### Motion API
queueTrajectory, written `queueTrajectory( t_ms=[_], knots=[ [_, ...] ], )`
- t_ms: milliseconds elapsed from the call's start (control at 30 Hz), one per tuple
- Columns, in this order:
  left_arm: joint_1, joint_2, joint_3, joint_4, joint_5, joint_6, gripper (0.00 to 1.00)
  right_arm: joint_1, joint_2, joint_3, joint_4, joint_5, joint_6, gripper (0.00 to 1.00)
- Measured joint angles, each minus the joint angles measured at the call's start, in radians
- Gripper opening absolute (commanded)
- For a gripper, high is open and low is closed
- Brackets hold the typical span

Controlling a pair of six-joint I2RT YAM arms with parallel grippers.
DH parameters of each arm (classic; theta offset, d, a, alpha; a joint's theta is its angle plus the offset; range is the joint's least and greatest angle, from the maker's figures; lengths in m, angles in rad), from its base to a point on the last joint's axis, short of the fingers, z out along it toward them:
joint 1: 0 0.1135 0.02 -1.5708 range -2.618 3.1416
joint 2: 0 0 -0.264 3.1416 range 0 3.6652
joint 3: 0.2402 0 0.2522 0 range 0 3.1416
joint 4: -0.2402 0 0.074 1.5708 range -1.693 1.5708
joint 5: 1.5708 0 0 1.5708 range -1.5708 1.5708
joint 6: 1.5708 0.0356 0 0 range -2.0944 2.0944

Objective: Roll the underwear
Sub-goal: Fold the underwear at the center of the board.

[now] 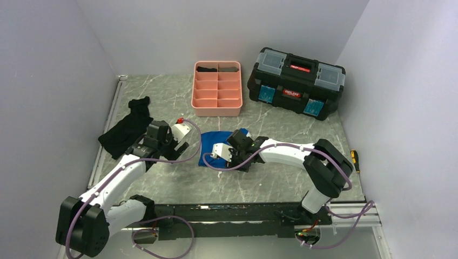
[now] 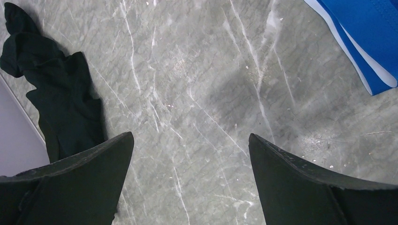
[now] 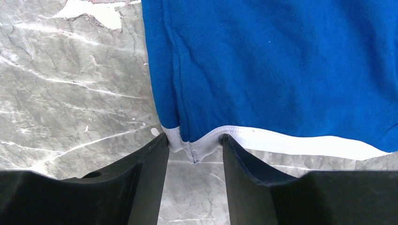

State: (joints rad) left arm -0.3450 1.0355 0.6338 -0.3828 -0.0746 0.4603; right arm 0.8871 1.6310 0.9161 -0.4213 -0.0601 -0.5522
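Note:
The bright-blue underwear (image 1: 208, 141) lies flat on the marble table between my two arms. In the right wrist view its blue cloth (image 3: 281, 70) fills the top, and its white waistband runs along the near edge. My right gripper (image 3: 195, 138) sits at the left corner of that band. Its jaws are narrowed but still open, both fingertips touch the band, and a puckered bit of hem hangs between them. From above, the right gripper (image 1: 236, 141) rests on the cloth's right part. My left gripper (image 2: 190, 138) is wide open over bare table, the underwear (image 2: 371, 28) off to its upper right.
A larger black garment (image 1: 129, 129) lies crumpled at the left, close to my left gripper (image 1: 172, 141), and shows in the left wrist view (image 2: 61, 103). A pink divided tray (image 1: 217, 105) with dark rolls (image 1: 219, 68) stands at the back, a black toolbox (image 1: 296, 82) beside it.

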Motion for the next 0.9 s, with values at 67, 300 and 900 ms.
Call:
queueTrajectory(
  t_ms=[67,300,900],
  knots=[
    [0.003,0.000,0.000,-0.001,0.002,0.003,0.99,0.000,0.004,0.000,0.002,0.000,0.003,0.44],
    [0.010,-0.042,0.000,-0.011,0.035,0.016,0.99,0.000,0.013,0.003,0.004,-0.001,0.004,0.25],
    [-0.027,-0.219,-0.123,-0.042,0.419,0.182,0.99,-0.140,0.096,0.188,-0.188,-0.267,-0.059,0.00]
  ],
)
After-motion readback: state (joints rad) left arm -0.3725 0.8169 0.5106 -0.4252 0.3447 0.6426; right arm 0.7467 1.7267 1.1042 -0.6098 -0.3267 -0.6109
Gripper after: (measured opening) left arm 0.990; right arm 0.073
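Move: Straddled by the right hand's half-open fingers is the underwear's near right corner, at the white-edged end, 1 cm below the hand point. The middle of the underwear is roughly 6 cm ahead and 4 cm left of this hand; the pink organizer is about 25 cm ahead, 6 cm left. From the idle, open left hand the underwear lies 2 cm ahead and some 14 cm right, 9 cm lower; the black cloth is about 8 cm ahead, 18 cm left. Closing on the near right corner, the right fingers pinch the cloth between their tips, then the hand eases up 1.5 cm and about 1 cm forward and left, its fingertips tilting some 15 degrees back towards the base. Meanwhile the left hand, still wide open and touching nothing, first rises about 2 cm, then sweeps back and right about 8 cm towards the underwear's near left corner, sinking again and turning clockwise. ##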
